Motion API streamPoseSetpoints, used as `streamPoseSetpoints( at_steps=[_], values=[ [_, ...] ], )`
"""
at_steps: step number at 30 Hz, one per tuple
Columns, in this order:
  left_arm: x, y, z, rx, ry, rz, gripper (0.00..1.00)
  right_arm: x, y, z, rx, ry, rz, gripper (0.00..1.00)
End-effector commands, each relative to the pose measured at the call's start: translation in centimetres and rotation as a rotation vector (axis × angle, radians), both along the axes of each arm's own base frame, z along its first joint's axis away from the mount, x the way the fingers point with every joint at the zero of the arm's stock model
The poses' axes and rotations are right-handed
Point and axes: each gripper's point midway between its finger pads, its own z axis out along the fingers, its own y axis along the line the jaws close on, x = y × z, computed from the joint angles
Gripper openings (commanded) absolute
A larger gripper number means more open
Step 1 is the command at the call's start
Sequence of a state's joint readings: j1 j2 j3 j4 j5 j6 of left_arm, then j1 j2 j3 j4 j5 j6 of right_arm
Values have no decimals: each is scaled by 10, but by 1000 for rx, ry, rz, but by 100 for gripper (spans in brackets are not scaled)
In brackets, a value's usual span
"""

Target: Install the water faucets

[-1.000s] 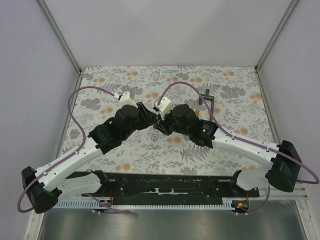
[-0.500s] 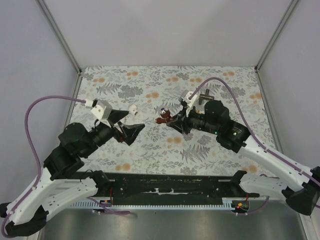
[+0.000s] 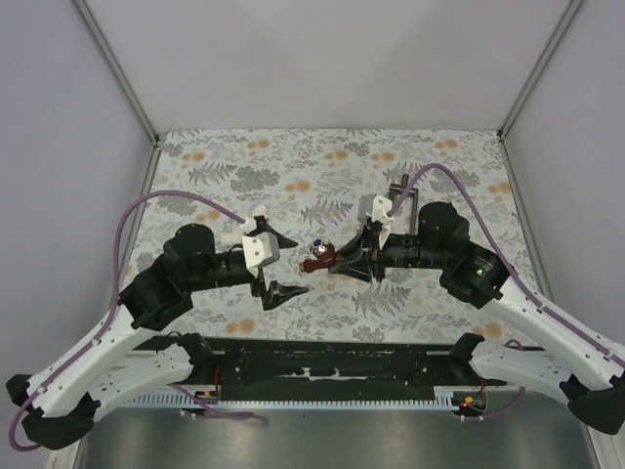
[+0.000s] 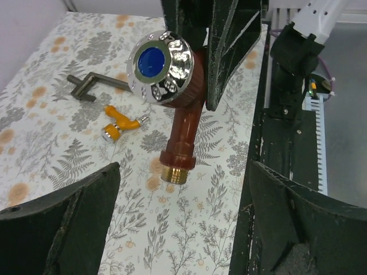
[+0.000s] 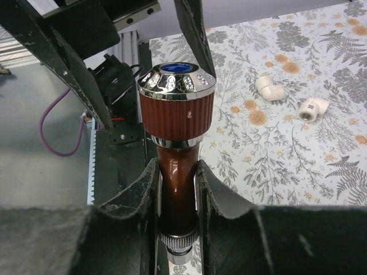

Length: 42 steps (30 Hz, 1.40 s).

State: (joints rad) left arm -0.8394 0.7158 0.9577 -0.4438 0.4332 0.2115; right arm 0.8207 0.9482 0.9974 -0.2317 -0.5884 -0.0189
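Note:
A reddish-brown water faucet (image 5: 176, 172) with a chrome, blue-capped knob (image 5: 176, 80) is held above the table, and my right gripper (image 5: 176, 186) is shut on its neck. From above, the faucet (image 3: 325, 256) points left out of the right gripper (image 3: 344, 260). My left gripper (image 3: 299, 265) stands wide open just left of it, touching nothing. In the left wrist view the faucet (image 4: 182, 123) hangs ahead of the spread fingers (image 4: 63, 223), its brass thread down. An orange faucet (image 4: 121, 121) lies on the table beyond it.
Two white elbow fittings (image 5: 269, 87) (image 5: 314, 109) lie on the floral tabletop (image 3: 293, 176). A dark T-shaped tool (image 3: 405, 191) lies behind the right arm, also visible in the left wrist view (image 4: 92, 86). A black rail (image 3: 332, 366) runs along the near edge.
My left gripper opened, let go of the reddish-brown faucet and drew back to the left. The right gripper kept the faucet and shifted slightly right.

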Motion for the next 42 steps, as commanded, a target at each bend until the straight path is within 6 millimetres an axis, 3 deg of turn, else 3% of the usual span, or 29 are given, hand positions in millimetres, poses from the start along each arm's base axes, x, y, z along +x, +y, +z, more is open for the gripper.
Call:
streamPoseSetpoints(
  at_steps=[1, 10, 12, 15, 17, 18, 19, 20, 22, 25, 35, 42],
  values=[
    [-7, -22, 4, -2, -65, -159, 96, -10, 2, 30, 56, -78, 73, 0],
    [-2, -33, -14, 49, -19, -189, 84, -11, 2, 33, 70, -88, 77, 0],
    [0, -33, -15, 53, -16, -181, 72, -10, 4, 31, 72, -82, 81, 0],
    [3, -32, -14, 61, -17, -163, 40, -8, 6, 28, 70, -71, 77, 0],
    [4, -31, -13, 66, -19, -151, 26, -6, 6, 24, 64, -59, 67, 0],
    [6, -29, -12, 68, -18, -139, 20, -4, 7, 24, 61, -53, 59, 8],
    [7, -29, -13, 76, -14, -129, 5, -4, 7, 22, 55, -45, 59, 21],
    [9, -27, -15, 88, -9, -116, 2, -4, 8, 21, 48, -41, 62, 38],
    [11, -25, -16, 106, -4, -99, 2, -4, 10, 19, 35, -29, 73, 54],
    [10, -23, -17, 126, 8, -98, 2, -6, 13, 16, 7, -6, 100, 68],
    [10, -24, -12, 131, 33, -99, 2, 1, 27, 5, -34, 63, 129, 68],
    [8, -23, -13, 138, 40, -104, 2, 2, 29, 0, -59, 93, 131, 62]
  ],
)
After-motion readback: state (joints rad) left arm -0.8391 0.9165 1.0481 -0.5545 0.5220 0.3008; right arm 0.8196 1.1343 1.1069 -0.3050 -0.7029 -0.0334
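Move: The right hand still holds the brown faucet in mid-air by its spout side. Its threaded end points to the open left hand, about 3 cm to that hand's right, level fore and aft, some 3 cm below; the knob is about 5 cm to its right and 1 cm farther out, at its height. From the right hand, the knob lies roughly 3 cm left, 1 cm ahead and 1 cm up. Left sinks rightward about 4 cm, pinches the threaded end; right then opens and edges left and down 3 cm. ##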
